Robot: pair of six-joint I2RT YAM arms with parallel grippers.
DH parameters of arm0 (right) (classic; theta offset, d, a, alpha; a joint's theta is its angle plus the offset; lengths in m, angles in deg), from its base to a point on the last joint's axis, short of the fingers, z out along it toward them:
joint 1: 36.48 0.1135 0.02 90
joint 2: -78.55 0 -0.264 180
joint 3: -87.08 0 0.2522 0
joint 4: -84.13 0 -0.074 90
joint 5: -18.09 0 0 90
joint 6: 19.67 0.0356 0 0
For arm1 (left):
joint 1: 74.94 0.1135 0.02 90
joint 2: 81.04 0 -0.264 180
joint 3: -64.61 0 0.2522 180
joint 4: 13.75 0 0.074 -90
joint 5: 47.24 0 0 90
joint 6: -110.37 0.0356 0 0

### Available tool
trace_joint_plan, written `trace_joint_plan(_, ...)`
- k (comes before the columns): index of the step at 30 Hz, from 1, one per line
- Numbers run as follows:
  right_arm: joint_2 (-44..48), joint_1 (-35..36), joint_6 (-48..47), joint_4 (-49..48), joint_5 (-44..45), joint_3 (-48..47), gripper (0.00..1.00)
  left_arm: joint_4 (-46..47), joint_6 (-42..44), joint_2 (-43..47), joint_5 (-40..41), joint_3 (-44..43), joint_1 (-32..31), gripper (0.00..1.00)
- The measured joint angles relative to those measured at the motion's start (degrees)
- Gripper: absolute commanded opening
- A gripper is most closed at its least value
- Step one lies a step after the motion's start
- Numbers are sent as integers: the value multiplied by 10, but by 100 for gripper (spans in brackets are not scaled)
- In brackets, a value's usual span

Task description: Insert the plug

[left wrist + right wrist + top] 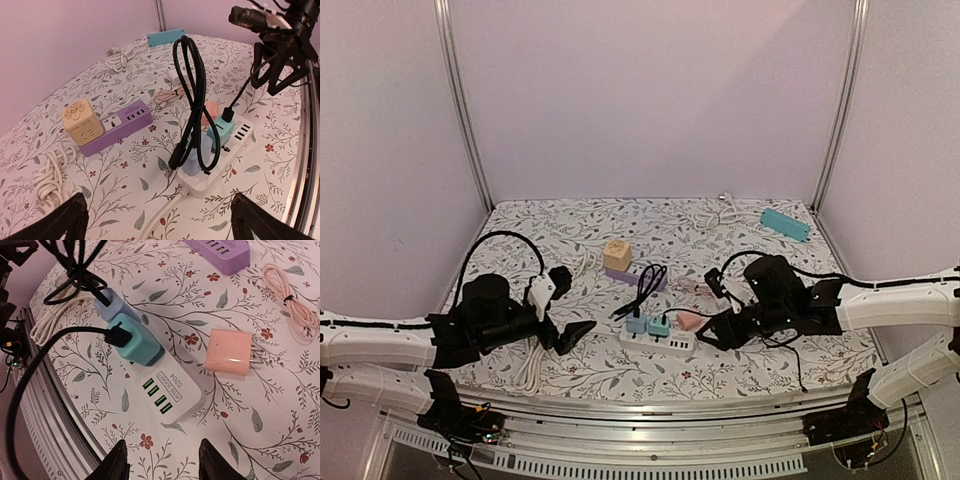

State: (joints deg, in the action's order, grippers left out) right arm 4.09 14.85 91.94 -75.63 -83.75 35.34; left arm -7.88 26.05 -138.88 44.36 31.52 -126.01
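Note:
A white power strip (665, 343) (236, 146) (167, 390) lies near the table's front. A teal plug (660, 325) (223, 132) (137, 342) and a light blue plug (636, 324) (196, 156) (115, 307) stand in it, each with a black cable. A pink plug (689, 320) (212, 111) (230, 352) lies flat on the cloth beside the strip, prongs bare. My left gripper (570, 335) (160, 220) hangs wide open left of the strip, holding nothing. My right gripper (715, 335) (162, 462) hovers just off the strip's USB end, open and holding nothing.
A purple power strip (635, 275) (125, 120) (220, 250) with a yellow cube adapter (617, 254) (82, 121) lies behind. A white cable bundle (532, 365) (50, 172) lies front left. A coiled pink cable (290, 295) lies nearby, and a teal box (785, 224) sits back right.

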Motion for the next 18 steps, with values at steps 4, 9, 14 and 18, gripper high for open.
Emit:
trace_joint_plan(4, -64, 0, 46, 13, 35, -11, 18, 6, -24, 26, -6, 30, 13, 98)
trace_joint_plan(9, -140, 0, 56, 26, 40, -54, 20, 7, -41, 48, -13, 45, 40, 98)
trace_joint_plan(14, -166, 1, 52, 25, 32, -75, 23, 16, -48, 56, -25, 52, 61, 96)
trace_joint_plan(18, -159, 11, 25, 25, 9, -73, 27, 24, -49, 56, -40, 60, 63, 96)
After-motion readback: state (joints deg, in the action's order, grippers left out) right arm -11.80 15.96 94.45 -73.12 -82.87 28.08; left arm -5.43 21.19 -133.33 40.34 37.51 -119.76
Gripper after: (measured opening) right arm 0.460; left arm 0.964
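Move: The right hand, empty with fingers half open, is about 7 cm above the white power strip, whose middle is some 10 cm to its left and 3 cm ahead. The teal plug in the strip is 10 cm left and 5 ahead, the blue plug 15 left and 5 ahead, the loose pink plug 9 ahead and 4 left. From the left hand the strip lies about 15 cm right, 6 ahead and 12 below. The right hand sinks about 6 cm, mostly in the first half, beside the USB end of the power strip, its fingertips tipping some 10 degrees steeper; it eases 2 cm forward, then comes back over a centimetre while edging 2 cm left, closer to that end, fingers still half open and empty. The left hand, wide open, draws another 3 cm to the left, away from the strip. ##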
